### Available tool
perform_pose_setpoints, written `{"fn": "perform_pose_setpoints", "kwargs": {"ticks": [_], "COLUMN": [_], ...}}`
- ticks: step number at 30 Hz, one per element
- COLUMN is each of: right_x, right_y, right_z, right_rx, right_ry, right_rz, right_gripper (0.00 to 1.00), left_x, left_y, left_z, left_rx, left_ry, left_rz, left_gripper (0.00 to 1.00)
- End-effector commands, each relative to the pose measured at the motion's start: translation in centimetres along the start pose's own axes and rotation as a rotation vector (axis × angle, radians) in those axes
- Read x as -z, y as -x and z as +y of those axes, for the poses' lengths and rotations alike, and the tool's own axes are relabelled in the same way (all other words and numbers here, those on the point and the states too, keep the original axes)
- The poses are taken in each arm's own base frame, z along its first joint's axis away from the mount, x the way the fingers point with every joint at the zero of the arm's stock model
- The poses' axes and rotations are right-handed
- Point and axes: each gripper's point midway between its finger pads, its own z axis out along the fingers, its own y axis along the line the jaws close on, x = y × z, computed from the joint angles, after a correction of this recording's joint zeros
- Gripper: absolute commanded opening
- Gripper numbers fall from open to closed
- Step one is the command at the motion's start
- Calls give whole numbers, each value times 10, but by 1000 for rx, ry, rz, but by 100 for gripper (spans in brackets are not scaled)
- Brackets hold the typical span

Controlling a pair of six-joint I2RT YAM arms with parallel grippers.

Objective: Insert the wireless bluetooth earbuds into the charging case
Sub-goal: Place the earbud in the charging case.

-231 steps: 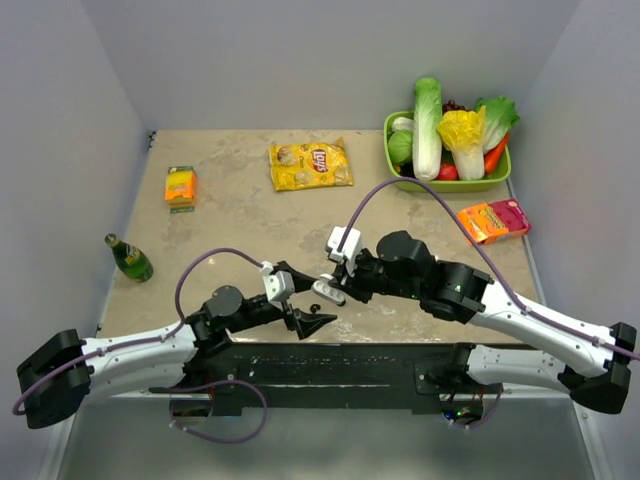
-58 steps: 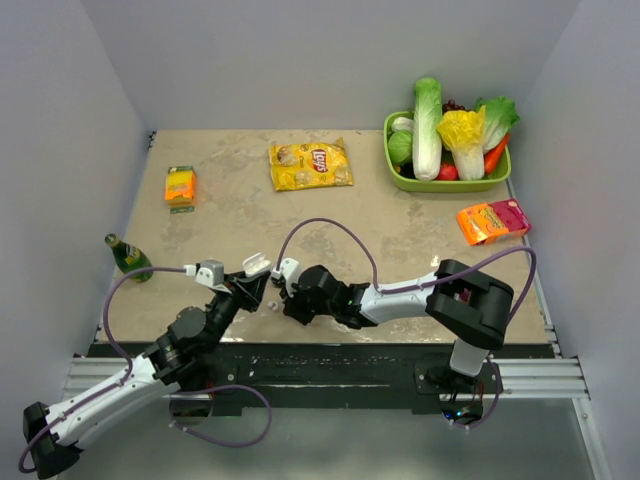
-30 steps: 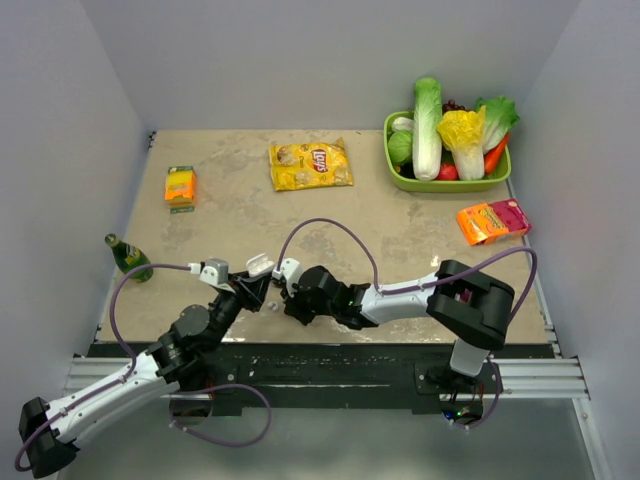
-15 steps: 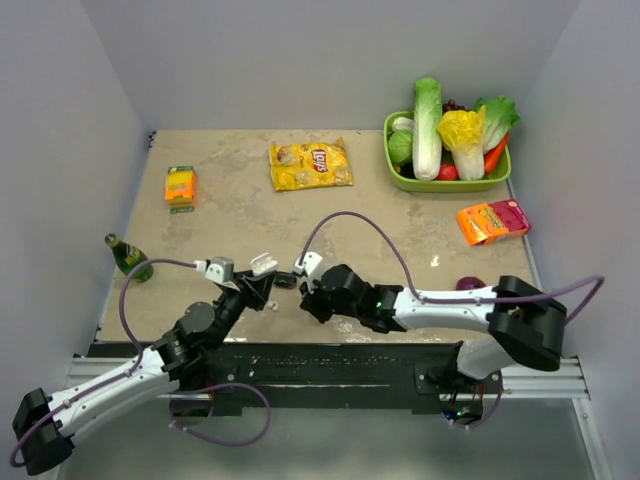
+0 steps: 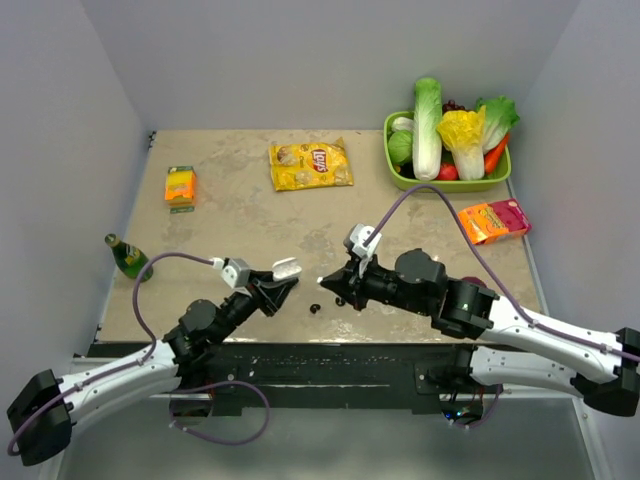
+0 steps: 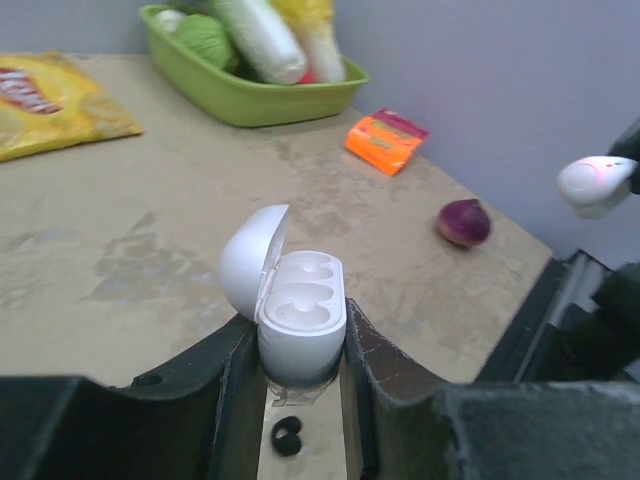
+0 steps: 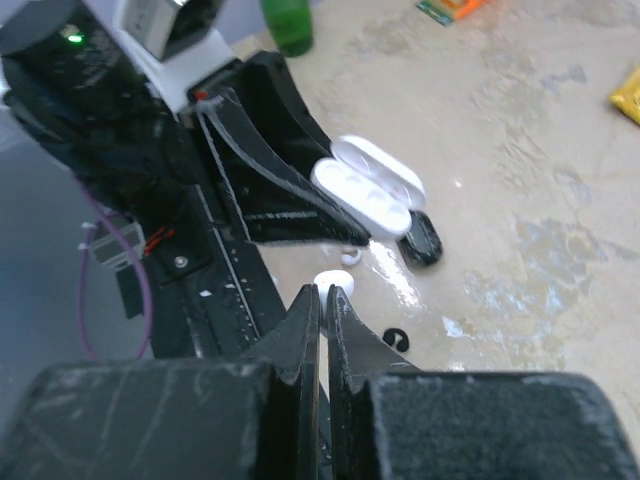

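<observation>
The white charging case is held up with its lid swung open, and both wells look bare. My left gripper is shut on its lower body; the top view shows this left gripper near the table's front edge. My right gripper is shut on a whitish earbud, a short way right of the case. That earbud shows at the left wrist view's right edge. A small dark piece lies on the table below the case. A tiny white ring lies nearby.
A green bottle stands at the left. An orange box and a yellow chips bag lie further back. A green basket of vegetables sits at the back right, with an orange-pink packet and a purple onion nearer.
My right gripper has drawn back to the right, away from the case, still gripping the whitish earbud. My left gripper has carried the open case a little to the right.
</observation>
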Motion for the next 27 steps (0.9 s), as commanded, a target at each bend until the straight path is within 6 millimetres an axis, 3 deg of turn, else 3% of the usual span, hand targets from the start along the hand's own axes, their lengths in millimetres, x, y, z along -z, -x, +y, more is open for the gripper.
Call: {"fn": "perform_pose_setpoints", "kwargs": {"ticks": [1,5,11,17,23,27], "right_x": [23,35,42,48,54,51], "right_y": [9,7,-5,-1,17,16], "right_z": [31,44,50,41,45,43], "right_rx": [69,71,85,110,107,110], "right_ry": [182,263,311,263,275,259], "right_rz": [45,54,113,102,48,53], "right_gripper": [0,0,0,0,0,0], "left_x": [2,2,-1,1,3,5], "left_y": [44,40,40,37,28,26], "left_z": [-73,-110,-136,-146,-145,-144], "left_rx": [-35,-58,-57,-60,-69,-70], "left_ry": [-384,-587,-736,-803,-814,-811], "left_rz": [-143,-79,-29,5,40,37], "left_gripper": [0,0,0,0,0,0]}}
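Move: The left hand holds the open white case; the earbud pinched in the right fingers is about 5 cm back, 9 cm right and 7 cm above that hand. From the right hand the case lies about 6 cm ahead, 8 cm left and 7 cm below. Also from the right hand, the nearer black earbud is some 6 cm ahead, 2 cm left and 24 cm below; the black oval case about 13 cm ahead, 11 cm left, 24 cm below. Left hand carries the case back, right and up, turning some 40 degrees clockwise towards the earbud; right draws back. ##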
